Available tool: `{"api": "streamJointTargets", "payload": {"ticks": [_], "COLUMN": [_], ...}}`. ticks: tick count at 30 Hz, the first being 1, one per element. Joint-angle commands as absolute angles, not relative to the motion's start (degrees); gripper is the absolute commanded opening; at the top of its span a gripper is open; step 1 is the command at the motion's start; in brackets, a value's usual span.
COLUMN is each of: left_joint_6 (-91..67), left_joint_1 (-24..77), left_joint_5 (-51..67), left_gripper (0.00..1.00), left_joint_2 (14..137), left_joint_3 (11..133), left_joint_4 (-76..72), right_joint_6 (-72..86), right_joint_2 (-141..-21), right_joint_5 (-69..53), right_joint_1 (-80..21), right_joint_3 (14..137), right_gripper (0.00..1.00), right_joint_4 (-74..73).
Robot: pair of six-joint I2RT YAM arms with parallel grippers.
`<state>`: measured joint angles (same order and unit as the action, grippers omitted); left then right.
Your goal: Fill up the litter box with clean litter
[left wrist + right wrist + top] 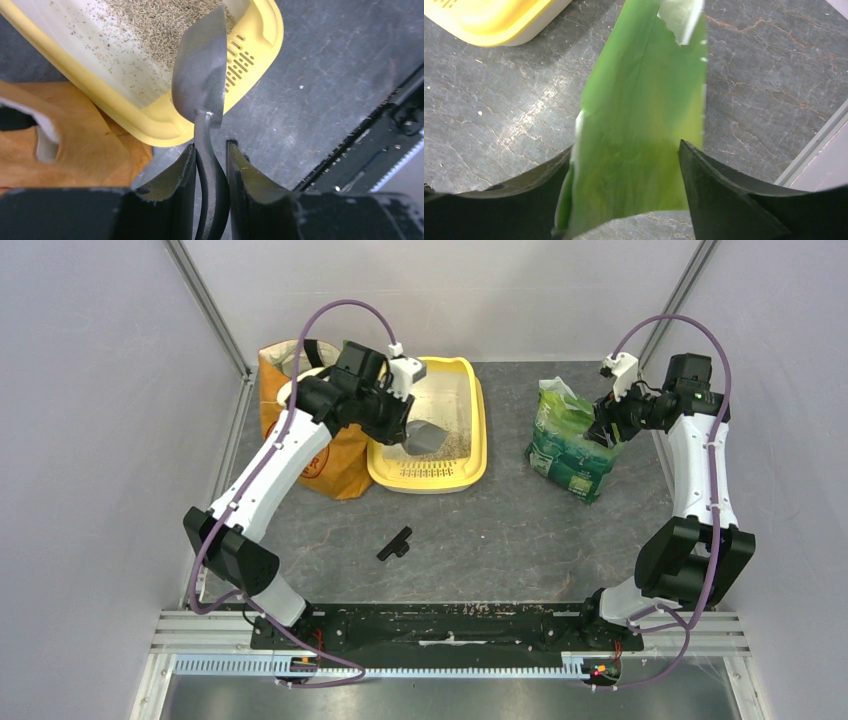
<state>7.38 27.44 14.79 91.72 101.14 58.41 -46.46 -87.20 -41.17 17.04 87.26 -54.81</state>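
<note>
The yellow litter box [478,420] sits at the back centre, with grey-brown clean litter [445,445] speckling its pale basin. My left gripper [211,146] is shut on the thin handle of a dark grey scoop [200,75]. The scoop's blade reaches over the box rim [150,127], above the litter [155,25] and next to the slotted strip. My right gripper [626,147] is open, its jaws standing wide on either side of the upright top flap of the green foil bag [639,100]. That bag [565,455] stands right of the box.
An orange paper bag [340,465] stands against the box's left side, under my left arm. A small black piece [395,543] lies on the dark mat in front of the box. Grey enclosure walls close in the left, right and back.
</note>
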Motion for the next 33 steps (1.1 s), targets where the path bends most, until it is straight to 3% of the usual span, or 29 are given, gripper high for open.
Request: {"api": "streamJointTargets", "payload": {"ticks": [1, 6, 9, 16, 22, 33], "left_joint_6": [10.95, 13.57, 16.41, 35.21, 43.23, 52.38], "left_joint_1": [23.14, 15.4, 9.95, -6.29, -17.04, -34.86], "left_joint_5": [30.24, 46.9, 52.18, 49.73, 40.2, 39.53], "left_gripper": [0.02, 0.02, 0.02, 0.02, 0.02, 0.02], "left_joint_2": [86.1, 84.06, 82.38, 79.18, 75.74, 95.69], "left_joint_3": [101.52, 99.72, 97.16, 91.39, 82.01, 79.38], "left_joint_4": [60.86, 69.21, 74.01, 94.11, 94.41, 91.5], "right_joint_6": [-43.87, -42.68, -41.83, -38.0, -34.29, -33.97], "right_joint_2": [-85.37, -85.83, -85.98, -85.63, -83.69, -77.0], "right_joint_5": [-42.65, -41.94, -42.23, -44.23, -45.96, -46.18], "right_joint_1": [17.51, 17.51, 17.53, 17.5, 17.11, 12.4], "right_joint_3": [90.95, 91.9, 92.66, 97.46, 101.2, 99.14], "right_gripper": [0.83, 0.95, 0.97, 0.97, 0.97, 0.97], "right_joint_4": [-54.05, -52.7, -52.31, -51.27, -50.83, -54.14]}}
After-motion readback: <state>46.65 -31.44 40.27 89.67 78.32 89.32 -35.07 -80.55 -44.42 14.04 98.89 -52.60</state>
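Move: The scoop in my left hand is bound for bare table in front of the orange bag, about 19 cm left, 10 cm back and 23 cm below that hand. The litter box's middle is some 12 cm ahead and 5 cm right, the orange bag 21 cm left and 8 cm ahead, the black clip 13 cm back and 2 cm left. From my right hand, the green litter bag's middle is roughly 3 cm ahead, 3 cm left and 12 cm down. Keeping my grip on the scoop's handle, I swing my left hand about 24 cm left and 11 cm back, away from the litter box, rising a few centimetres first and then sinking to about 10 cm lower, while the wrist rolls some 35 degrees. My right hand spreads its already parting fingers wide and lifts about 12 cm clear of the green bag's rim, slowly at first, tipping its fingers up a little. ##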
